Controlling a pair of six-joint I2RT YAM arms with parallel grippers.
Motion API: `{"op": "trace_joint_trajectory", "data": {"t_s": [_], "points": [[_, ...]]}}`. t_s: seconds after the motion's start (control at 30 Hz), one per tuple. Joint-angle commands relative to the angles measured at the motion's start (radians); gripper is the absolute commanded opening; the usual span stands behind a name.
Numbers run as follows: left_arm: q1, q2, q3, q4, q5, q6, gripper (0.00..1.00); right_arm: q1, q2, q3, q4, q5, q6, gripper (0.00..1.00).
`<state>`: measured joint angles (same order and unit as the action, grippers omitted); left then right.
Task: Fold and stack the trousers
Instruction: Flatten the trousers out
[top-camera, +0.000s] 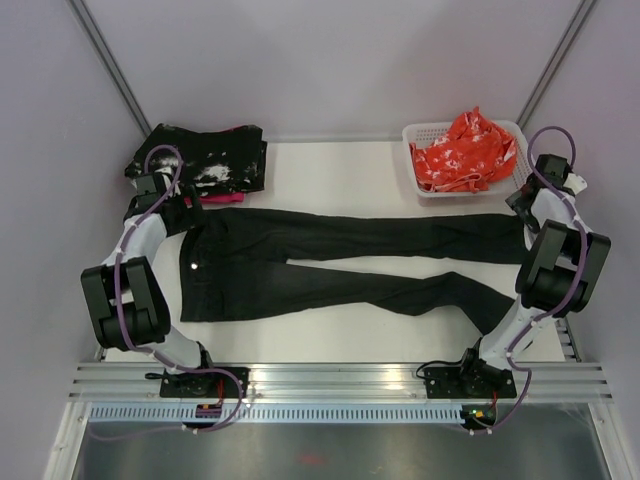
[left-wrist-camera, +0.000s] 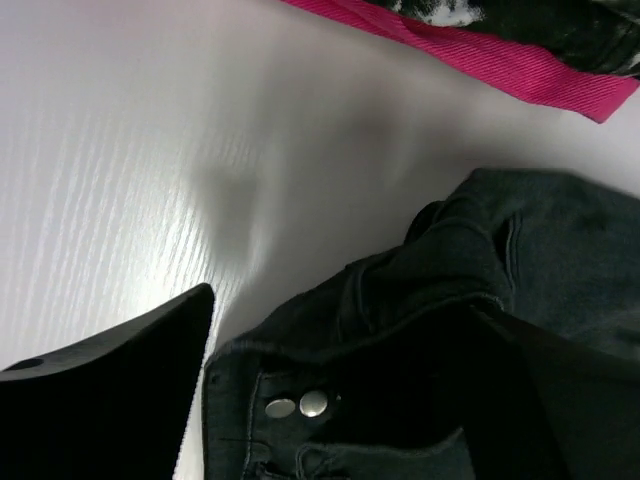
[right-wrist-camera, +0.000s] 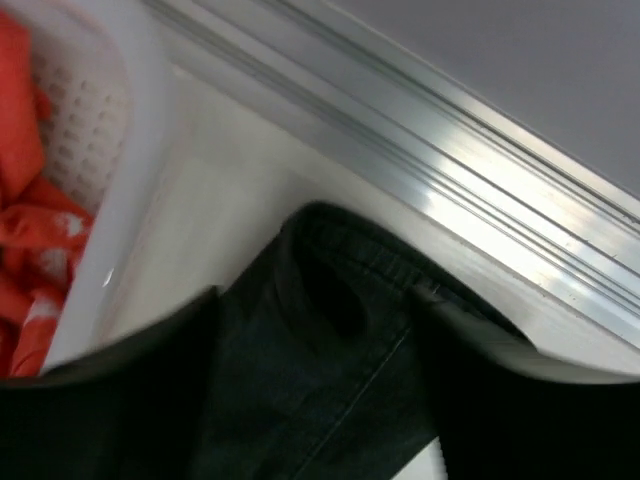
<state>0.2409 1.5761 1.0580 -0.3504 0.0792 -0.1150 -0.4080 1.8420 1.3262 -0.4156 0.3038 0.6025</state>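
The black trousers (top-camera: 330, 265) lie flat across the table, waist at the left and both legs running right. My left gripper (top-camera: 190, 215) sits at the far corner of the waistband. In the left wrist view its jaws stand wide apart, and the waistband (left-wrist-camera: 560, 250) with two metal studs (left-wrist-camera: 298, 405) lies loose between them. My right gripper (top-camera: 522, 205) is at the hem of the far leg. The right wrist view shows that hem (right-wrist-camera: 330, 380) lying between separated, blurred fingers (right-wrist-camera: 110, 400), with no pinch on the cloth.
A folded stack sits at the back left: black cloth speckled with white (top-camera: 205, 160) over pink cloth (top-camera: 215, 199) (left-wrist-camera: 500, 60). A white basket (top-camera: 425, 128) (right-wrist-camera: 120, 200) at the back right holds orange-red cloth (top-camera: 465, 150). An aluminium rail (right-wrist-camera: 480, 170) borders the table's right edge.
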Motion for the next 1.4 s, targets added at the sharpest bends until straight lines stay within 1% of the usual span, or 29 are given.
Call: {"op": "trace_joint_trajectory", "data": {"t_s": [0.0, 0.03, 0.07, 0.13, 0.17, 0.23, 0.27, 0.3, 0.33, 0.37, 0.4, 0.43, 0.5, 0.53, 0.6, 0.63, 0.67, 0.73, 0.77, 0.87, 0.93, 0.97, 1.07, 1.1, 1.17, 1.23, 1.27, 1.37], "points": [[0.005, -0.106, 0.05, -0.045, -0.006, -0.05, 1.0, -0.005, -0.113, 0.056, -0.023, -0.112, -0.076, 0.93], [0.005, -0.135, 0.048, -0.048, 0.004, -0.06, 1.0, -0.003, -0.133, 0.054, -0.025, -0.132, -0.089, 0.98], [0.005, -0.19, 0.045, -0.055, -0.001, -0.07, 1.0, -0.003, -0.182, 0.053, -0.028, -0.15, -0.09, 0.98], [0.006, -0.247, 0.036, -0.091, -0.031, -0.103, 1.0, 0.0, -0.237, 0.05, -0.043, -0.207, -0.116, 0.98], [0.008, -0.299, 0.031, -0.11, -0.047, -0.121, 1.0, 0.003, -0.3, 0.047, -0.054, -0.218, -0.121, 0.98], [0.006, -0.359, 0.001, -0.145, -0.071, -0.178, 1.0, 0.011, -0.37, 0.022, -0.061, -0.242, -0.138, 0.98], [0.006, -0.392, -0.019, -0.151, -0.091, -0.202, 1.0, 0.029, -0.439, 0.012, -0.058, -0.265, -0.156, 0.98], [0.006, -0.46, -0.061, -0.157, -0.128, -0.259, 1.0, 0.041, -0.469, 0.001, -0.057, -0.279, -0.173, 0.98], [0.006, -0.496, -0.076, -0.18, -0.212, -0.29, 1.0, 0.079, -0.498, -0.016, -0.06, -0.281, -0.184, 0.98], [0.006, -0.531, -0.107, -0.189, -0.24, -0.308, 1.0, 0.102, -0.541, -0.022, -0.066, -0.279, -0.204, 0.98], [0.006, -0.603, -0.121, -0.199, -0.251, -0.342, 1.0, 0.13, -0.559, -0.041, -0.069, -0.282, -0.211, 0.98], [0.006, -0.635, -0.133, -0.223, -0.239, -0.362, 1.0, 0.193, -0.588, -0.051, -0.068, -0.284, -0.216, 0.98], [0.006, -0.72, -0.176, -0.254, -0.188, -0.416, 1.0, 0.262, -0.604, -0.07, -0.06, -0.301, -0.207, 0.98], [0.006, -0.743, -0.193, -0.269, -0.171, -0.437, 1.0, 0.329, -0.607, -0.073, -0.058, -0.33, -0.202, 0.98], [0.006, -0.783, -0.274, -0.28, -0.139, -0.507, 0.99, 0.398, -0.593, -0.065, -0.069, -0.353, -0.193, 0.98], [0.008, -0.809, -0.305, -0.283, -0.139, -0.543, 0.99, 0.488, -0.584, -0.064, -0.074, -0.345, -0.193, 0.98], [0.008, -0.817, -0.36, -0.286, -0.137, -0.602, 0.99, 0.524, -0.583, -0.07, -0.075, -0.332, -0.185, 0.98], [0.006, -0.821, -0.4, -0.295, -0.133, -0.658, 0.98, 0.605, -0.587, -0.113, -0.055, -0.312, -0.147, 0.98], [0.006, -0.821, -0.43, -0.3, -0.127, -0.693, 0.98, 0.623, -0.59, -0.131, -0.046, -0.316, -0.127, 0.98], [0.006, -0.8, -0.447, -0.335, -0.127, -0.759, 0.98, 0.701, -0.59, -0.202, -0.019, -0.331, -0.07, 0.98], [0.006, -0.788, -0.441, -0.399, -0.151, -0.785, 0.98, 0.744, -0.581, -0.245, -0.003, -0.333, -0.037, 0.98], [0.008, -0.775, -0.432, -0.421, -0.168, -0.814, 0.98, 0.755, -0.576, -0.257, 0.011, -0.333, -0.027, 0.98], [0.008, -0.762, -0.392, -0.556, -0.269, -0.88, 0.98, 0.779, -0.544, -0.268, 0.003, -0.335, 0.006, 0.98], [0.006, -0.763, -0.383, -0.628, -0.321, -0.888, 0.98, 0.782, -0.537, -0.25, -0.008, -0.333, 0.008, 0.98], [0.006, -0.777, -0.369, -0.692, -0.367, -0.937, 0.98, 0.79, -0.526, -0.243, -0.031, -0.315, 0.008, 0.98], [0.005, -0.757, -0.366, -0.763, -0.371, -0.96, 0.97, 0.791, -0.543, -0.257, -0.037, -0.272, 0.023, 0.98], [0.005, -0.745, -0.375, -0.76, -0.365, -0.959, 0.97, 0.791, -0.552, -0.269, -0.034, -0.244, 0.032, 0.98], [0.003, -0.745, -0.427, -0.655, -0.251, -0.917, 0.96, 0.791, -0.576, -0.33, -0.012, -0.239, 0.066, 0.98]]}}
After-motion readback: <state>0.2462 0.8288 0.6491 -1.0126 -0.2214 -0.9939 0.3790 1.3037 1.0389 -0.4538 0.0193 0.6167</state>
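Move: Roughly 24 cm back and 3 cm to the left of the left hand, a few centimetres lower, lies the trousers' near waist corner; the waist buttons are some 10 cm straight back, and the folded stack about 17 cm straight ahead. From the right hand, the middle of the far leg is about 35 cm left and 6 cm back, the bend in the near leg 20 cm left and 21 cm back, the basket 14 cm left and 15 cm ahead. Letting go of the far waist corner and far leg's hem, both already-opening grippers spread fully and rise. The left arcs back some 23 cm over the waistband, dipping to just above the near waist corner, turned about 50 degrees counter-clockwise; the right climbs, sweeps 36 cm left, slightly back, turning similarly, then sinks to hover open above the far leg's middle. ##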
